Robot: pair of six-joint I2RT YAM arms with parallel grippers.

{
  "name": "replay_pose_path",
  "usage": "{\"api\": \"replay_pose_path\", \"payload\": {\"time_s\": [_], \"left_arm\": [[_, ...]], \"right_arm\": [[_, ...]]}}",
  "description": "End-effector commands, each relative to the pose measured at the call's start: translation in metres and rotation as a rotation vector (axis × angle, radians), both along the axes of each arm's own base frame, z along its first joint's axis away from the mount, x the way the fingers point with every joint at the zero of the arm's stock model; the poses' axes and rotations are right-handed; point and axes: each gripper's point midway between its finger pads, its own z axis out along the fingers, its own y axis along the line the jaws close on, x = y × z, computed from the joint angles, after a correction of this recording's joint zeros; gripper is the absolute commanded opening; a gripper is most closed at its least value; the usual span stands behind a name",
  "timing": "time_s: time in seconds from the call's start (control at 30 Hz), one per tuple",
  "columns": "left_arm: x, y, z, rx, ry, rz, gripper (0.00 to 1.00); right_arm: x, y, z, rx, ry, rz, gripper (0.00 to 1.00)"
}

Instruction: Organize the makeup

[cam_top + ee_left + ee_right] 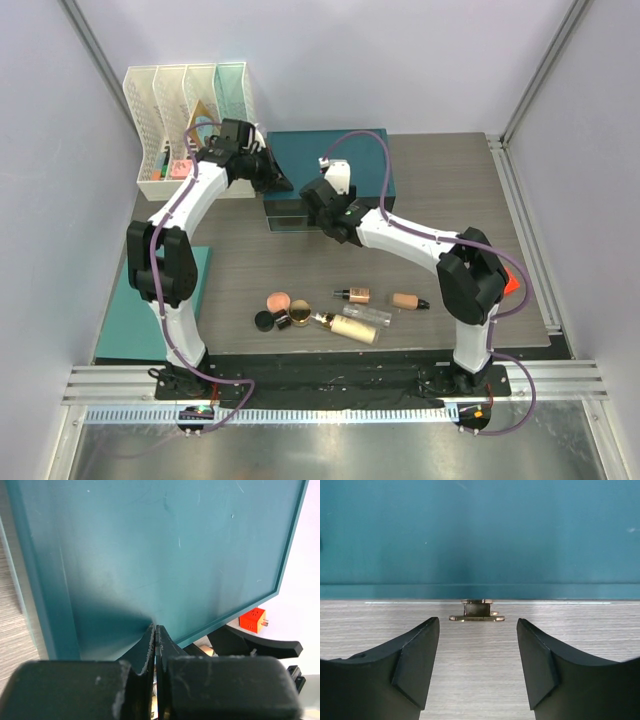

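Observation:
The makeup lies loose near the table's front: a pink blush compact (279,300), a black jar (264,320), a gold-rimmed compact (300,312) and beige bottles (352,295) (405,301) (355,328). A teal box (335,165) stands behind them. My left gripper (277,181) (156,630) is shut with nothing in it, its tips at the box's top surface (150,555) near the left edge. My right gripper (318,217) (478,630) is open in front of the box, facing a small brass clasp (477,611) that is centred ahead of its fingers.
White file racks (185,105) stand at the back left with colourful items in them. A flat teal panel (135,305) lies at the left table edge. A red cube (510,283) (252,619) sits at the right, partly behind my right arm.

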Motion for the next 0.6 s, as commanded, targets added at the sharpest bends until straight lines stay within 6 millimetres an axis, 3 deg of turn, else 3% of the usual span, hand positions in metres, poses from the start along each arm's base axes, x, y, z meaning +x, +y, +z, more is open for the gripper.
{"api": "replay_pose_path", "payload": {"time_s": [0.0,0.43,0.57], "left_arm": [[-0.025,0.010,-0.043,0.080,0.138,-0.005,0.00],[-0.034,0.012,-0.052,0.091,0.165,-0.023,0.00],[-0.035,0.012,-0.054,0.096,0.169,-0.027,0.00]], "right_arm": [[0.020,-0.001,0.018,-0.005,-0.078,-0.046,0.69],[0.040,-0.018,0.036,-0.006,-0.202,-0.194,0.48],[0.041,-0.023,0.042,0.012,-0.229,-0.228,0.20]]}}
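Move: The upper drawer knob is only about 2 cm ahead of the right hand, some 1 cm to its right and 1 cm lower, between the open fingers. The lower knob sits about 5 cm below the upper one. The dropper bottle lies on the table about 11 cm back and 6 cm to the right of the hand, roughly 9 cm lower. From the left hand, the upper knob is about 5 cm back, 8 cm right and 5 cm lower. Forward by about 1.5 cm, easing slightly down and right, the right hand brings its fingers around the upper drawer knob, then stays there while they go on narrowing until the tips meet both sides of the knob's plate. The left hand stays almost in place, its shut fingertips still resting on the front-left part of the teal box's top. ##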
